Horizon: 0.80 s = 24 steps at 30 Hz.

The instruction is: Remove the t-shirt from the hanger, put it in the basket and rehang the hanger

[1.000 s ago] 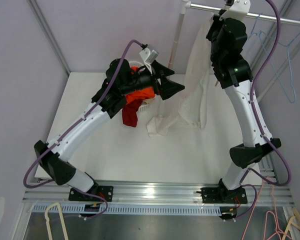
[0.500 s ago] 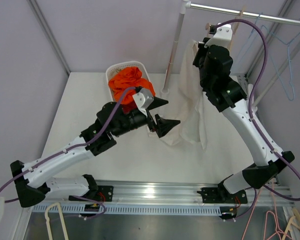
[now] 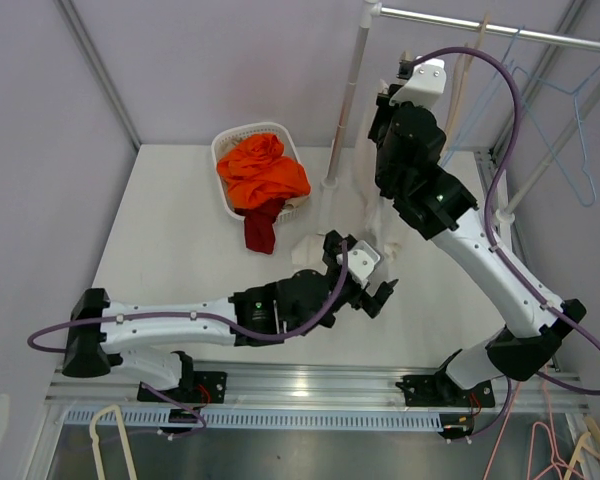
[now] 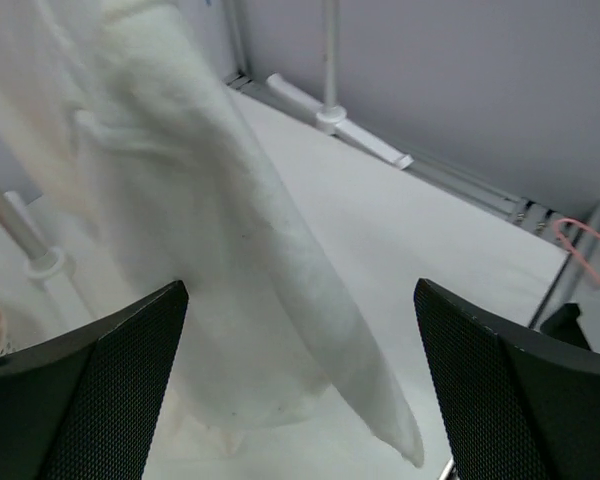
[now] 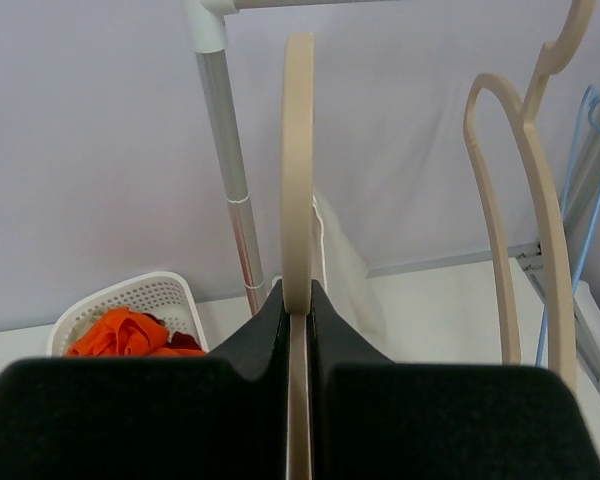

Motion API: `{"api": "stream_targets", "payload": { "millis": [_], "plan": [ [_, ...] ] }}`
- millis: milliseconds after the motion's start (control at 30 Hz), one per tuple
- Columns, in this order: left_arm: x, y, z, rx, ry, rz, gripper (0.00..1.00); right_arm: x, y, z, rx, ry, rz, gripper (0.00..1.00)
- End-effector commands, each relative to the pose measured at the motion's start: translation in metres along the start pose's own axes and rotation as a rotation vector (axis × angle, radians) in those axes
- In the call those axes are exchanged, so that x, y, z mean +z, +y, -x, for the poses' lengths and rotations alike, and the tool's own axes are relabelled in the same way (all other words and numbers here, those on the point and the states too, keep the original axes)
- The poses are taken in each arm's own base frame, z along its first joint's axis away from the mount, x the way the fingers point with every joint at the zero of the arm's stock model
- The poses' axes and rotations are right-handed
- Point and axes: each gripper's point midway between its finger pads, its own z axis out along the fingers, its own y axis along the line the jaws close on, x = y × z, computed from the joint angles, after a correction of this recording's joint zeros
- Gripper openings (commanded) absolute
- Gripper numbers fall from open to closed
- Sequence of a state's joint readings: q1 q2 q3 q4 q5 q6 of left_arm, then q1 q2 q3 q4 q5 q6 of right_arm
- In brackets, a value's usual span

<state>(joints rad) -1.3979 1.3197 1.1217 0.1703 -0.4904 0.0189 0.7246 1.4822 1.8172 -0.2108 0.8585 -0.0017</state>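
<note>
The white t-shirt [image 4: 210,250] hangs in folds in front of my left gripper [image 4: 300,400], which is open and empty, its fingers [image 4: 90,400] wide on either side of the lower hem. From above, the shirt [image 3: 383,240] shows below my right arm, its bottom resting on the table. My left gripper [image 3: 372,278] is low, just in front of it. My right gripper [image 5: 298,295] is shut on the neck of a beige hanger [image 5: 298,160]. From above, this gripper [image 3: 405,95] is held high, in front of the rail.
A white basket [image 3: 225,150] of orange and red clothes stands at the back left. The rack's pole [image 3: 345,110] rises beside my right gripper. A second beige hanger [image 5: 525,200] and blue hangers [image 3: 580,130] hang at the right.
My left arm swung from the basket to the table's front and dropped low near the shirt's hem. My right gripper moved left and down from the rail, with the shirt.
</note>
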Motion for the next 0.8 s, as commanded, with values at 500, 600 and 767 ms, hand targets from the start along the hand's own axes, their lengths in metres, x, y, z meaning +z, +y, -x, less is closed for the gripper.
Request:
{"api": "stream_targets", "payload": {
  "millis": [500,600,767],
  "plan": [
    [0.003,0.062,0.033,-0.002,-0.084,0.456,0.12,-0.026,-0.014,0.060,0.148,-0.121,-0.021,0.00],
    [0.003,0.060,0.032,-0.009,-0.073,0.450,0.01,-0.024,-0.011,0.058,0.141,-0.115,-0.022,0.00],
    [-0.006,0.055,0.035,-0.020,-0.064,0.433,0.01,-0.015,-0.005,0.056,0.120,-0.140,-0.045,0.00]
  ]
}}
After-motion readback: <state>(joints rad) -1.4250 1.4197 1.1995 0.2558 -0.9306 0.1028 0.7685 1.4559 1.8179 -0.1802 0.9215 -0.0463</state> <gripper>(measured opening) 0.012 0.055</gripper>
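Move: Ahead of the left hand, about 5 cm out and 3 cm to its left at nearly its own height, hangs the near lower edge of the white t-shirt. The hanger neck in the right hand is some 20 cm ahead, 6 cm right and 17 cm up; the rack post's foot stands roughly 32 cm ahead, 3 cm left, and the basket 32 cm ahead, 20 cm left, both far below. From the right hand that t-shirt edge lies about 15 cm back, 9 cm left and 16 cm down. Reaching forward about 5 cm and then also some 3 cm left, the open left hand swings counter-clockwise by roughly 25 degrees to bring the t-shirt's near edge between its fingers, then closes fully and pinches the cloth. The right hand keeps its grip on the hanger, easing back and up a couple of centimetres. ##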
